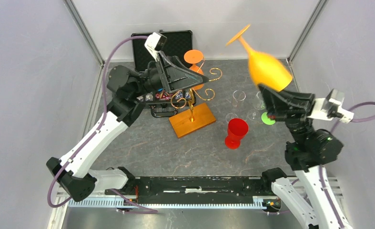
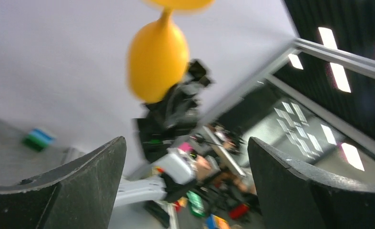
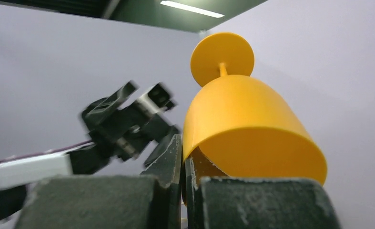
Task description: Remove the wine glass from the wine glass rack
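Note:
My right gripper [image 1: 270, 95] is shut on the rim of a yellow-orange wine glass [image 1: 267, 67] and holds it high in the air at the right, foot pointing up and back. In the right wrist view the gripper [image 3: 183, 143] pinches the glass [image 3: 242, 119] wall. The golden wire rack [image 1: 195, 98] stands on its wooden base [image 1: 192, 120] mid-table. A second orange glass [image 1: 194, 57] still sits on the rack. My left gripper [image 1: 202, 81] is open and empty by that glass. In the left wrist view the gripper [image 2: 185, 143] faces the held glass [image 2: 157, 59].
An open black case [image 1: 168, 43] of chips lies behind the rack. A red cup [image 1: 236, 132] stands right of the wooden base. Clear glasses [image 1: 238, 98] and a green disc [image 1: 268, 119] are under my right arm. Grey walls close in both sides.

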Robot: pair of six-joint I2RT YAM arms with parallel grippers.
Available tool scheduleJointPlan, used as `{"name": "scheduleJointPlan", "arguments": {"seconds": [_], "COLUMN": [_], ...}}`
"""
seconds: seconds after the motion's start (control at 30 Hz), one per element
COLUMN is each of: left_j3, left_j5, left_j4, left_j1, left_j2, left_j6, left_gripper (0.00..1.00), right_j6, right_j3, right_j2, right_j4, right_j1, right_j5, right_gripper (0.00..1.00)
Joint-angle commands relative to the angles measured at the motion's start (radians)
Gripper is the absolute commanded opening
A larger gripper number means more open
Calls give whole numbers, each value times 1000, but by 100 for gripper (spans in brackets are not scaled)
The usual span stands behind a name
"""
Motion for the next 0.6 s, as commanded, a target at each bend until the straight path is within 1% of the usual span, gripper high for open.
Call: {"name": "scheduleJointPlan", "arguments": {"seconds": [0.0,0.07,0.1,0.23,0.3,0.37,0.57], "left_j3": [69,89,98,119,119,117,116], "left_j5": [-148,-236,-267,-389,-430,-457,-524], "left_j4": [-436,-551,-596,-704,-737,-757,-803], "left_j1": [61,83,91,102,104,104,107], "left_j2": [-75,-90,-92,-94,-96,-97,-103], "left_j6": [446,544,588,707,739,765,830], "left_gripper": [100,100,100,100,100,100,100], "right_j6": [-460,-549,-578,-607,-593,-580,-575], "right_j3": [246,351,399,503,512,506,561], "right_j2": [-2,47,71,157,167,156,129], "right_j4": [-704,-953,-1046,-1390,-1507,-1586,-1782], "right_j1": [-2,-2,-2,-2,-3,-2,-2], "right_j5": [310,363,378,445,509,560,655], "right_gripper": [0,0,0,0,0,0,0]}}
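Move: The yellow wine glass is already in the right hand, bound for the glasses standing on the table; of these the green one is roughly 24 cm ahead, 21 cm right and 45 cm below. From that hand, at the same depth, a clear glass stands about 25 cm ahead and 15 right, the red glass 11 ahead and 4 right. The orange glass on the rack hangs about 28 cm ahead of the left hand, 2 left and 24 below, the rack's hub some 22 ahead and 2 left. The yellow glass, its bowl wall still pinched in the right fingers, rises some 3 cm, then goes about 20 cm down, with 10 cm forward and 8 right, towards the green glass, as the wrist swings the fingers from up-left to forward and slightly down. The open left hand travels forward, down and a little left to the orange glass, turning its fingers from rightward to forward. ##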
